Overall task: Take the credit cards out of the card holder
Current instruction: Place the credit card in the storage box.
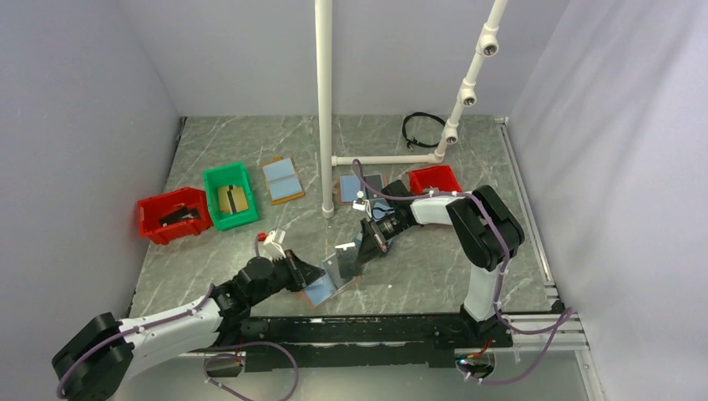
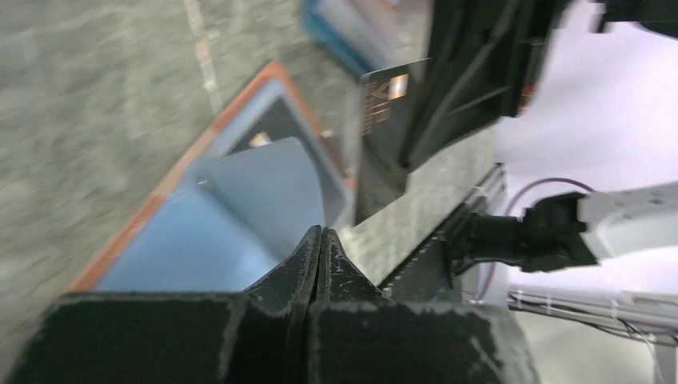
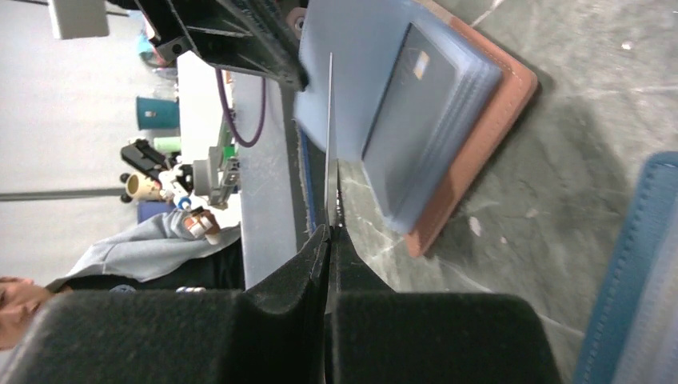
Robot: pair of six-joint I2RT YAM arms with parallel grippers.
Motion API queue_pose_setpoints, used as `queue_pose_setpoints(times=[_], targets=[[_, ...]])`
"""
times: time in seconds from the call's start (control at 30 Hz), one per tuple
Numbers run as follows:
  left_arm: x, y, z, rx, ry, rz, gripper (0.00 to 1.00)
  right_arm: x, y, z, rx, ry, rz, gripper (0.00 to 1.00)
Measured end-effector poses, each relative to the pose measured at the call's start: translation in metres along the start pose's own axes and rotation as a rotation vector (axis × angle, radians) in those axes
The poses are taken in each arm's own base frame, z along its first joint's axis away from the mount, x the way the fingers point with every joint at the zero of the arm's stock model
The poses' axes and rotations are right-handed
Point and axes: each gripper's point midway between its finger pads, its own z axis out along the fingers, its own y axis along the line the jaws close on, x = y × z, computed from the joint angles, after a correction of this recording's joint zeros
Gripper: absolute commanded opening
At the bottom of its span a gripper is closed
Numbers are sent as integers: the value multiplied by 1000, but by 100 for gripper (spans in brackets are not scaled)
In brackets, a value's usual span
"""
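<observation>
The card holder (image 1: 324, 290), tan-rimmed with a light blue inside, lies near the table's front between the arms. My left gripper (image 1: 313, 274) is shut on its raised blue flap (image 2: 268, 180), with the fingertips (image 2: 320, 240) pressed together. My right gripper (image 1: 365, 249) is shut on a dark grey credit card (image 1: 346, 256) and holds it upright just beside the holder. In the right wrist view the card is edge-on (image 3: 329, 136) above my gripper (image 3: 329, 234). A second dark card (image 3: 408, 104) sits in the holder's lower half (image 3: 480, 136). The held card's chip shows in the left wrist view (image 2: 384, 120).
At the back left are a red bin (image 1: 174, 215), a green bin (image 1: 230, 195) and a tan-rimmed holder (image 1: 281, 179). A navy holder (image 1: 359, 185) and a small red bin (image 1: 434, 178) lie behind the right gripper. A white pipe stand (image 1: 325, 109) rises mid-table; a black cable (image 1: 422, 129) lies behind it.
</observation>
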Motion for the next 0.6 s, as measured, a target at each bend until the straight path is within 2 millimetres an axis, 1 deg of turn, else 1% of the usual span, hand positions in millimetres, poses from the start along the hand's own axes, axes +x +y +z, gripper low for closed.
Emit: queue_pose_setpoints(times=[0.07,0.17,0.27,0.3,0.33,0.4,0.43,0.53,0.6], targets=[[7,20,0,-87,22,-23,0,0,-6,-2,30,-3,0,0],[13,45,-4,-199,33,-58,0,-1,-10,-5,60,-2,-3,0],[20,65,-10,-299,48,-96,0,-5,-12,-7,79,0,-26,0],[20,66,-12,-314,49,-101,3,-6,-12,-7,83,1,-31,0],[18,66,-13,-333,50,-105,9,-6,-12,-8,84,2,-36,0],[16,67,-18,-379,57,-109,25,-6,-12,-8,86,7,-47,0],[16,68,-21,-406,61,-110,31,-6,-12,-9,89,10,-52,0],[9,65,-31,-485,65,-121,42,-7,-11,-10,97,17,-72,0],[3,60,-37,-521,62,-122,47,-7,-10,-11,103,23,-89,0]])
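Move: The left hand still grips the clear sleeve of the tilted brown card holder, whose middle is about 2 cm back, 2 cm right and 5 cm below. The right hand still pinches the black card. From it the right-hand red box lies some 18 cm ahead, 22 cm right and 3 cm lower; the teal holder about 6 cm ahead, 5 cm right, and the brown card holder 7 cm back, 8 cm left, both some 5 cm lower. Left hand sinks about 6 cm, moving left with the card holder, then opens off it; right keeps the card. ##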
